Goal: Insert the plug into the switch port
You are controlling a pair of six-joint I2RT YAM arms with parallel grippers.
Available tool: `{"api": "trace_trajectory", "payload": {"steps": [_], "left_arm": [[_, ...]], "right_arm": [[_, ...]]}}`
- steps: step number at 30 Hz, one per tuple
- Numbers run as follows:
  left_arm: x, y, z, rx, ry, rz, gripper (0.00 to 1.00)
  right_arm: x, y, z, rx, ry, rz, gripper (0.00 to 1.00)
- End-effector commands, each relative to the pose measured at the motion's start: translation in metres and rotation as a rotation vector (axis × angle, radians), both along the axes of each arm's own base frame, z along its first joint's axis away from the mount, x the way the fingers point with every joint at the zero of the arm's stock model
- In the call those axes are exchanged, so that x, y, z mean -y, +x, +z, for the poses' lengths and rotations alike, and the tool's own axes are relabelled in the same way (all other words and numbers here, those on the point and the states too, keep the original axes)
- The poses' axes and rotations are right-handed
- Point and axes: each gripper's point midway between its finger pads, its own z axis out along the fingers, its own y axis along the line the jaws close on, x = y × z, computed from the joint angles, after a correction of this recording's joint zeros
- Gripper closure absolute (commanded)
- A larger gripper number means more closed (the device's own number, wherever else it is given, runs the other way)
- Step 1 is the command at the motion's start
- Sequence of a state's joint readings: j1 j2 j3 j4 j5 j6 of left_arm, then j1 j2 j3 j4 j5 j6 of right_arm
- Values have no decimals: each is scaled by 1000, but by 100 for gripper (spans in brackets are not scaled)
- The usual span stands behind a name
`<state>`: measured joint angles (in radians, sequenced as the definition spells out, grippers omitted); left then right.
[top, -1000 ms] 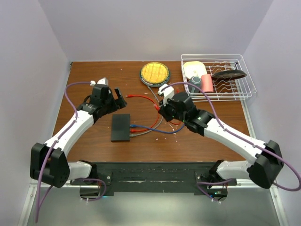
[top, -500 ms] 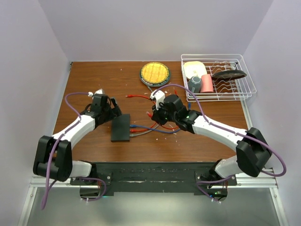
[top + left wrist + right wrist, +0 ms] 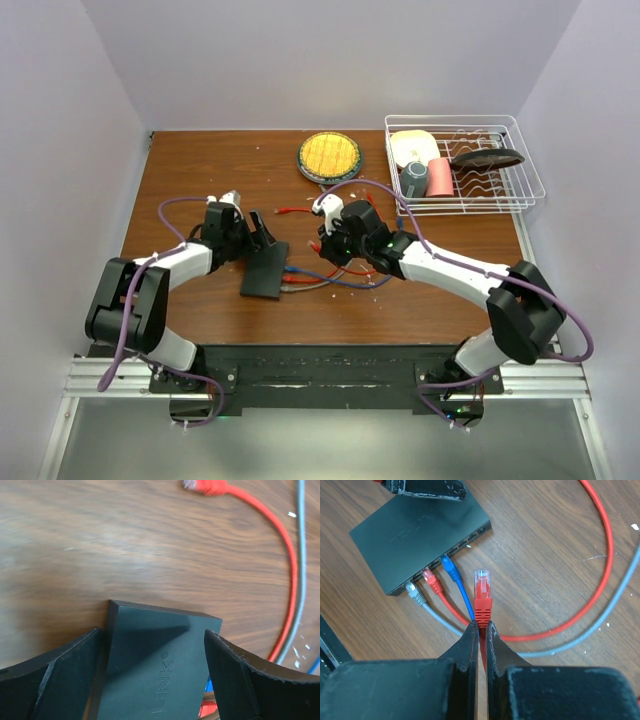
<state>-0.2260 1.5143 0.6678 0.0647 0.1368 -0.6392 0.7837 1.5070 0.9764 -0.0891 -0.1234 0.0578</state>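
The switch (image 3: 264, 270) is a flat black box lying left of the table's centre, with its sockets facing right. My left gripper (image 3: 262, 236) is open and straddles the far end of the switch (image 3: 155, 665). One finger (image 3: 60, 672) lies against its left side, and the other finger (image 3: 250, 680) stands just off its right side. My right gripper (image 3: 480, 625) is shut on the red boot of the plug (image 3: 482, 591). The clear tip of the plug points at the socket edge of the switch (image 3: 420, 532), a short way off it. Grey, red and blue plugs sit in neighbouring ports.
A loose red cable end (image 3: 205, 486) lies beyond the switch, and red, grey and blue cables (image 3: 335, 278) loop between the arms. A round yellow dish (image 3: 329, 155) sits at the back centre. A wire rack (image 3: 465, 165) with cups and plates stands at the back right.
My left gripper has come toward the near side and right onto the switch's far end, and its jaws have narrowed a little. My right gripper has carried the plug left, closer to the sockets.
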Motion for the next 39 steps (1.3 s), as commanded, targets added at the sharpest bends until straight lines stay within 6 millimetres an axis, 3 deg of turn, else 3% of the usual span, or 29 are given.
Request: {"api": "trace_trajectory", "payload": {"steps": [1,8,22,39], "left_arm": [[31,4,14,78,-78,-145,13],[57,3,18,92,-126,-260,13],[53,3,10,46,-84,-258,12],[60,4,10,31,-114,-277,13]], "right_arm": [[-9,16,17,68,14,10,100],[-13,23,-10,38,-45,9,100],[-11,29,-47,34,-148,47,100],[-20,25,-66,-16,-172,97,100]]}}
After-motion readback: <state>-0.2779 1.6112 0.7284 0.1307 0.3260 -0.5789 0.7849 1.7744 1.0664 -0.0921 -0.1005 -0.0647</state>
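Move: The empty ports beyond the blue plug, on the switch's right side, lie about 9 cm left of the right hand (which holds a red plug), 3 cm ahead and some 10 cm below. The seated blue plug is about 8 cm left and 1 cm ahead, the seated red plug 2 to 3 cm nearer the base than the blue one. From the left hand, the held red plug is some 12 cm right, 4 cm back and 6 cm higher; the switch's middle is 6 cm back, 1 cm left and just below. The left hand, its fingers still straddling the switch's far end, drags it about 5 cm to the right over the table in the first half second while turning it some 15 degrees clockwise, then holds it there for the plug. The right hand keeps its pinch just behind the red plug and sinks about 7.5 cm, easing some 2 cm forward and tipping its fingers about 10 degrees steeper, so that the plug comes down close beside the port side, beyond the blue plug. ##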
